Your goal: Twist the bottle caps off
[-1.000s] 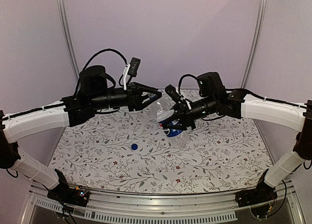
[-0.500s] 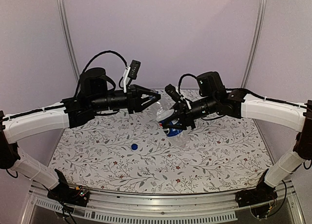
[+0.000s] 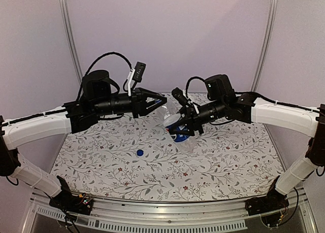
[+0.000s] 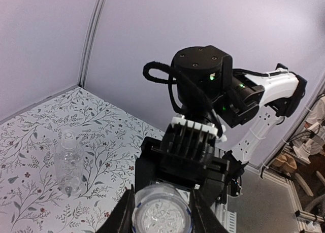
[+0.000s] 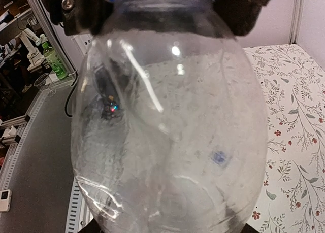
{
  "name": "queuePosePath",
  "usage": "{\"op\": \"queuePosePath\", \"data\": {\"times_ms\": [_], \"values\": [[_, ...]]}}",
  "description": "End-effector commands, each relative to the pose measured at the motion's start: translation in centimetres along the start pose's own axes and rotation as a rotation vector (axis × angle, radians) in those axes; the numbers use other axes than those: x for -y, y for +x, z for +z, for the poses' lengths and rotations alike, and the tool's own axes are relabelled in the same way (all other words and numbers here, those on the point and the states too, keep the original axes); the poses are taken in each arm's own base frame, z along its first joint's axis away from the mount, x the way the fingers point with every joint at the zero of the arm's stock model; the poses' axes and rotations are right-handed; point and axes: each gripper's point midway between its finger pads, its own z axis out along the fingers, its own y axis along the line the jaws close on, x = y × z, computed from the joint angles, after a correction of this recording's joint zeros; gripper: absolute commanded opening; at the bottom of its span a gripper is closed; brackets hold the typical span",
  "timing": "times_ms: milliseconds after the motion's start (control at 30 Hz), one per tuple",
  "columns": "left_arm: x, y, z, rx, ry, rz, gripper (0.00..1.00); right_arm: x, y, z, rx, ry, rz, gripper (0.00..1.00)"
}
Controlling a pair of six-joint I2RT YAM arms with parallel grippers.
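Observation:
My right gripper (image 3: 176,125) is shut on the body of the Pepsi bottle (image 3: 179,134) and holds it tilted above the table, neck toward my left gripper (image 3: 161,99). In the left wrist view the bottle's open mouth (image 4: 161,212), ringed in blue, sits between my left fingertips (image 4: 125,212), which touch both sides of it. The clear body fills the right wrist view (image 5: 167,126). The blue cap (image 3: 139,153) lies on the table. The short plain bottle (image 4: 68,164) stands upright with its white cap on. The white cap is on the plain bottle.
The flowered table cover (image 3: 218,167) spans the work area, with lilac walls behind and metal posts (image 3: 68,35) at the back corners. Beyond the table's side edge the right wrist view shows a grey floor with a green bottle (image 5: 53,60).
My left gripper has drawn back slightly to the left. The right gripper and the Pepsi bottle have stayed in place. The blue cap has not moved.

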Motion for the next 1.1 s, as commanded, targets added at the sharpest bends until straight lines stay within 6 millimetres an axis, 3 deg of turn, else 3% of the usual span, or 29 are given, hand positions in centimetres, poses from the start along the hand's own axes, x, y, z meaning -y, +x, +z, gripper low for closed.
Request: {"op": "queuePosePath", "data": {"times_ms": [0,67,233,367,600,767,1067], "values": [[0.5,-1.0,-0.7,0.030,-0.016,0.039,0.00,0.3,-0.6,0.1,0.009,0.020,-0.007,0.58],[0.1,-1.0,-0.9,0.028,-0.040,0.042,0.00,0.4,-0.6,0.0,0.008,0.030,-0.007,0.66],[-0.9,-1.2,-1.7,0.024,-0.108,0.065,0.00,0.8,-0.3,-0.1,-0.005,0.062,0.001,0.98],[-3.5,-1.0,-2.9,0.000,-0.263,0.099,0.00,1.7,-0.1,-0.5,-0.015,0.127,0.005,0.99],[-11.2,1.7,-6.0,-0.128,-0.634,0.141,0.00,4.1,-1.1,-2.8,0.005,0.318,0.021,0.99],[-14.1,2.7,-6.8,-0.134,-0.717,0.143,0.00,5.2,-1.7,-4.2,0.030,0.383,0.047,0.99],[-19.6,3.7,-6.5,-0.160,-0.841,0.130,0.00,7.3,-1.4,-5.3,0.034,0.500,0.102,0.99]]}}
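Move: The left hand grips the neck of the uncapped Pepsi bottle, the right still its body; the free table spot it goes to lies about 12 cm ahead, 11 left and 34 below the left hand. The blue cap is 2 cm ahead, 11 left of that hand. From the right hand, the clear bottle is some 16 cm ahead, 11 right, 16 below; the cap 4 ahead, 18 left. Right opens off the Pepsi bottle, moving 7 cm forward-right; left carries it about 19 cm forward-left and down. ##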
